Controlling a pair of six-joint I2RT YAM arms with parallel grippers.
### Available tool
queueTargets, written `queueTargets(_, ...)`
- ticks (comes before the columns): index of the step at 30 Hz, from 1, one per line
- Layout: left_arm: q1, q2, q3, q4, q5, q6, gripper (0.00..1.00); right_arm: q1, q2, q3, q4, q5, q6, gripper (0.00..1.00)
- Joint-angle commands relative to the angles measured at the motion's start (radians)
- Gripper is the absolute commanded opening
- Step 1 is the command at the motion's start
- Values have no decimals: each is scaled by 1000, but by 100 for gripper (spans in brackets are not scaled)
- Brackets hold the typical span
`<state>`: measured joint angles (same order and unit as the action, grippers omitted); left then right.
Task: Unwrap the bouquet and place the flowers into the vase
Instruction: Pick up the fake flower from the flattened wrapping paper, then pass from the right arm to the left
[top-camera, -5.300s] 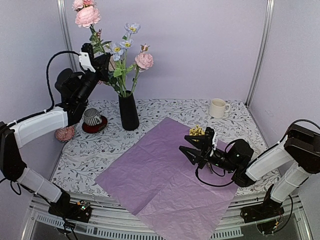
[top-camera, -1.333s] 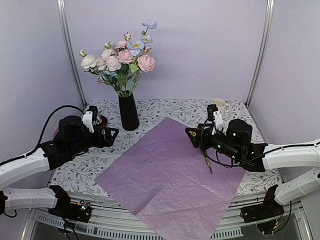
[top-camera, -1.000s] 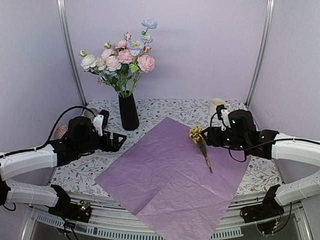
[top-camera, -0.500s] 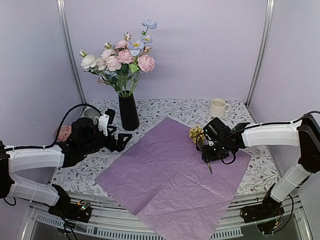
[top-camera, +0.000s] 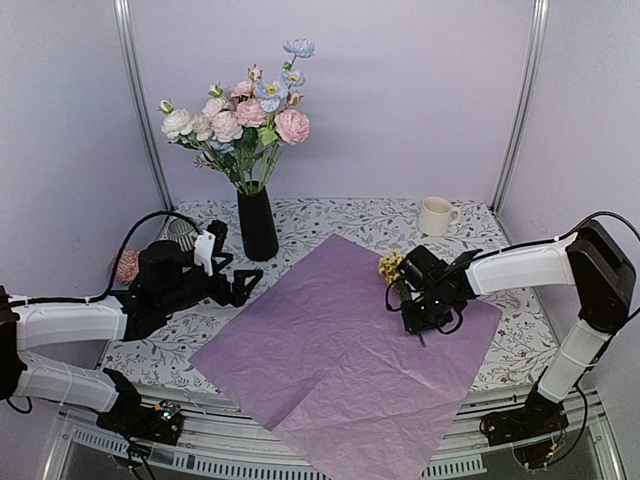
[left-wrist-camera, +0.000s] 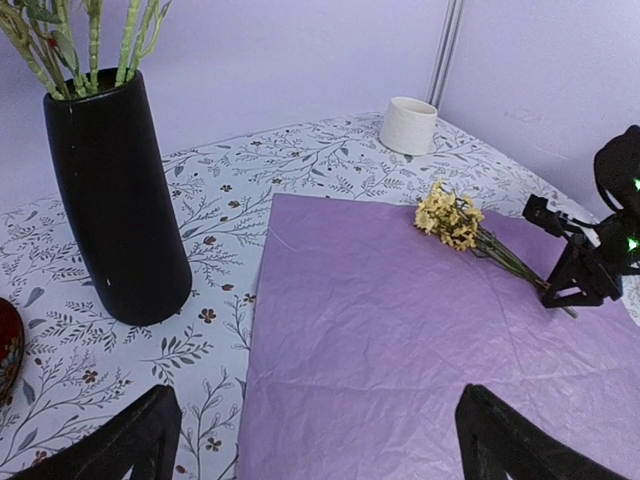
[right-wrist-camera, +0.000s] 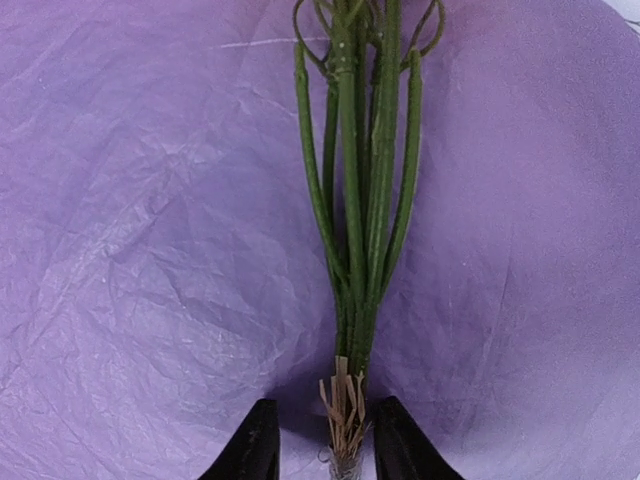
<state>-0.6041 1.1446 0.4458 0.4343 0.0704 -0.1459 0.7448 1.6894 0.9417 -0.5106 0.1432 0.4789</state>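
The black vase (top-camera: 257, 222) (left-wrist-camera: 115, 210) stands at the back left with most of the flowers (top-camera: 245, 115) upright in it. No wrapped bouquet is in view; the lilac paper (top-camera: 330, 350) lies spread flat. One yellow-headed sprig (top-camera: 393, 268) (left-wrist-camera: 450, 215) lies on it. My right gripper (top-camera: 415, 322) (right-wrist-camera: 322, 440) is low over the paper. Its fingers (right-wrist-camera: 255, 440) stand either side of the sprig's cut stem end (right-wrist-camera: 345, 400), a narrow gap each side, so open. My left gripper (top-camera: 243, 284) (left-wrist-camera: 320, 440) hovers wide open and empty over the paper's left edge.
A cream mug (top-camera: 435, 215) (left-wrist-camera: 410, 123) stands at the back right. A striped cup (top-camera: 182, 232) on a red saucer and a pink object (top-camera: 125, 265) sit behind my left arm. White frame posts rise at both back corners.
My right gripper has swung down to the sprig's stem end and its jaws have narrowed around it. My left arm has come down, its gripper now wide open. Earlier it put flowers into the vase.
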Motion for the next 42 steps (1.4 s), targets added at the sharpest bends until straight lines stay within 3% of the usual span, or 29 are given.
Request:
queueTargets(1,-11,-8,-10,27,13,14,98,-4,19,13,10,-6,7,30)
queueTargets(4,-13,-17,-14,30,22,12,98,-3,21,11,16,-6,5,22)
queueTargets(6,-13,-28,-21,34,30,8,98,-3,21,15,16,-7,2,8)
queueTargets(8,-12,-40,-28,39,36,-1,98,-4,6,18,18,-2,3,3)
queueTargets(11,-13,-70,14,-35,60,-83,98,-4,-60,16,51,-11,-14,2)
queueTargets(14,-16,-109,81,-124,203,-209,98,-4,-158,3,105,-62,-55,2)
queueTargets(19,-83,-178,70,20,267,-385,94,17,-326,-37,291,-251,-118,2)
queueTargets(25,-182,-127,119,137,239,-432,93,113,-500,-143,678,-388,-124,2)
queueTargets(31,-274,8,237,202,268,-415,83,185,-503,-174,927,-480,-116,3)
queueTargets(36,-315,92,313,241,282,-403,81,232,-464,-146,956,-497,-149,3)
queueTargets(42,-334,161,374,288,318,-410,70,260,-432,-131,956,-505,-177,3)
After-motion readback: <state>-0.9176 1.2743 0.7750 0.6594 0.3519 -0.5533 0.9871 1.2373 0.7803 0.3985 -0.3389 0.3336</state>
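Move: The right fingers stand straddling the bare stem ends of the yellow fake flower, whose middle is about 8 cm ahead and 2 cm left, practically at fingertip height. From this hand the vase is some 25 cm ahead and 39 cm left, the mug about 38 cm ahead and 10 cm right. From the left hand the flower's middle lies roughly 37 cm right, 6 cm ahead and 17 cm below; the vase is about 21 cm ahead and 3 cm left. The right fingers pinch the flower's stem ends and then lift about 28 cm, swinging some 16 cm left and finally back, while the wrist turns roughly 80 degrees until the fingers point left. The empty left hand rises, moves right and back to meet the flower, rolling and turning clockwise, its fingers narrowing slightly but still open. ##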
